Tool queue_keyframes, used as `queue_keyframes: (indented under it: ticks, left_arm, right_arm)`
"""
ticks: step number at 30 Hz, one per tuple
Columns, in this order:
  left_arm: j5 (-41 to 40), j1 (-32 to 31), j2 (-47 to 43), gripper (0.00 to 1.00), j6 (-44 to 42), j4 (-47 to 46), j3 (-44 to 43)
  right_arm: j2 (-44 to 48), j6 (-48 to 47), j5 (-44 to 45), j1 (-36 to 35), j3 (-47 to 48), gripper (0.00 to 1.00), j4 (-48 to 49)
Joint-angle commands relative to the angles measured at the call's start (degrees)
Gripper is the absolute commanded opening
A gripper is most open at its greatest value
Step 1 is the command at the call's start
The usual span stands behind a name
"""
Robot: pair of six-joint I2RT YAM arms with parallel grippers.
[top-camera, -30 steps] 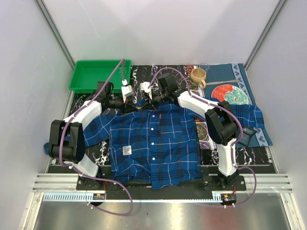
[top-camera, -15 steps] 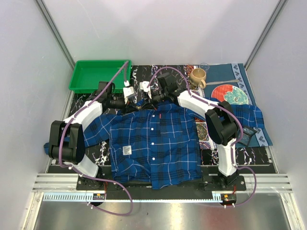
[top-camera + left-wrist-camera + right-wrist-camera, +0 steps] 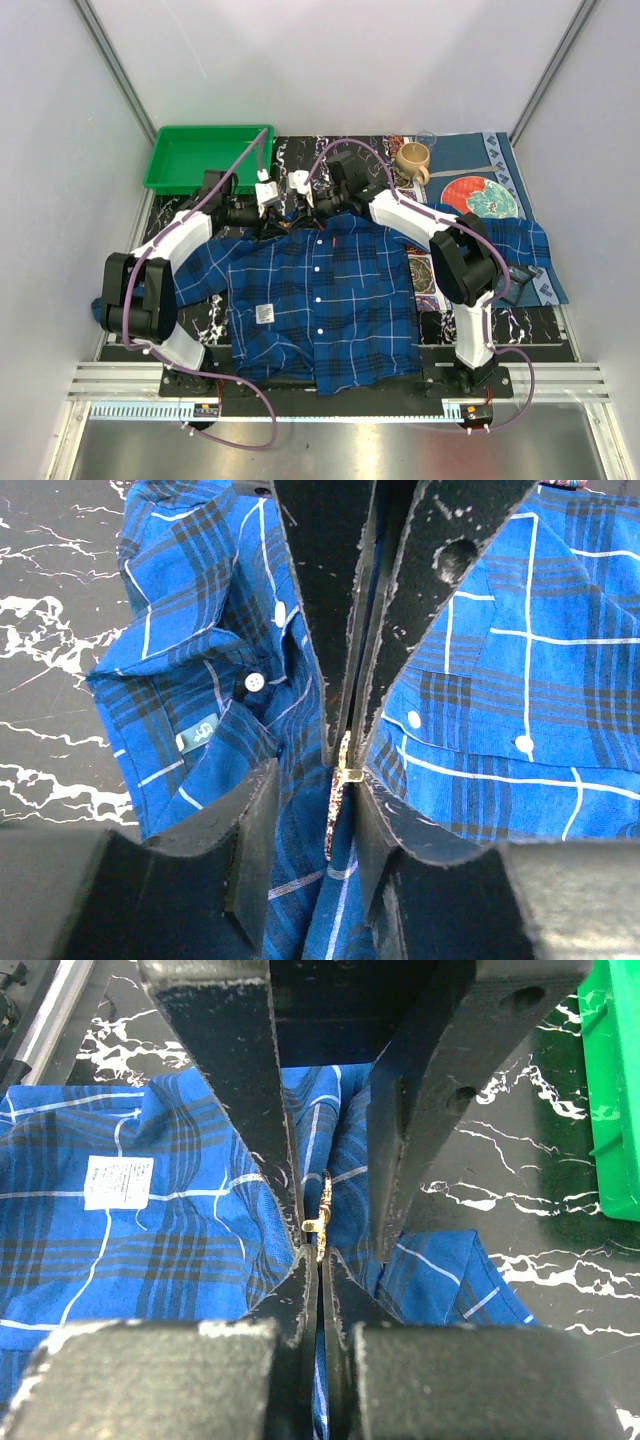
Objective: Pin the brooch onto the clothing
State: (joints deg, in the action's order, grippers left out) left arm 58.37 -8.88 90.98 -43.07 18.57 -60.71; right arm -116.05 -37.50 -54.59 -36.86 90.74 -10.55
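The clothing, a blue plaid shirt [image 3: 320, 300], lies spread on the table with its collar at the far side. Both grippers meet nose to nose over the collar. My right gripper [image 3: 320, 1249] is shut on the brooch [image 3: 318, 1222], a small gold piece seen edge-on just above the fabric. In the left wrist view the brooch [image 3: 346, 770] sits at the tip of the right arm's shut fingers. My left gripper [image 3: 316, 768] stands open, its fingers on either side of the brooch and the shirt [image 3: 200, 720] beneath. From above, the left gripper [image 3: 275, 208] and right gripper [image 3: 298, 205] nearly touch.
A green tray [image 3: 195, 158] stands at the far left. At the far right a tan cup [image 3: 412, 160] and an orange plate [image 3: 477, 197] rest on a blue patterned mat [image 3: 520, 160]. One shirt sleeve trails right over the mat. The table is black marble [image 3: 50, 630].
My left gripper's jaws have parted and no longer pinch the brooch. The right gripper stays shut on it. Both arms have barely shifted.
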Motion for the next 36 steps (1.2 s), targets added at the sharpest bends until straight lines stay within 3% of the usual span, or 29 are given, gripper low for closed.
queue_keyframes:
  ticks: [1,10,15,27,36]
  left_arm:
    - [-1.4,1.7,-2.1,0.4,-4.3,-3.2,0.0]
    - [2.9,3.4,-5.2,0.56,-16.0,4.8,1.3]
    - [3.9,4.0,-5.9,0.65,-17.0,4.9,2.0]
    - [8.8,5.7,-7.4,0.67,-19.7,3.1,3.7]
    - [10.9,6.0,-9.9,0.62,-29.9,10.2,4.7]
  right_arm:
    - [6.4,-1.1,-9.5,-3.7,2.5,0.0,1.1]
    - [6.4,-2.3,-8.5,-3.7,2.3,0.0,0.4]
    - [6.3,-2.5,-8.3,-3.7,2.2,0.0,0.4]
    - [6.7,-3.8,-7.2,-3.6,1.6,0.0,-0.4]
    - [6.7,-4.3,-6.9,-3.5,1.5,0.0,-0.7]
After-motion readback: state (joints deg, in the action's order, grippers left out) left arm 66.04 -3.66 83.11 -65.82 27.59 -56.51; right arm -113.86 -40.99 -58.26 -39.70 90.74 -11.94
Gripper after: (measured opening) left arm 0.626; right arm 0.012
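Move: Between the two hands' fingertips sits the brooch, still pinched by the right hand about 1 cm to the left of its hand point and about 1 cm to the right of the left hand point, level with both. From the left hand, the cloth's upper button lies about 6 cm to the right, 4 cm back and 12 cm below; the white label about 19 cm back, 5 cm left and 13 cm below. The green tray's middle is some 14 cm ahead, 18 cm left and 12 cm below. Opening the already parted left fingers to about two thirds around the brooch and raised cloth, the left hand goes back, left and up, roughly 4 cm in all, rolling some 15 degrees about its pointing direction. The right hand stays shut on the brooch and carries it about 3 cm back, 2 cm up and a little left, with a slight counter-clockwise turn. ##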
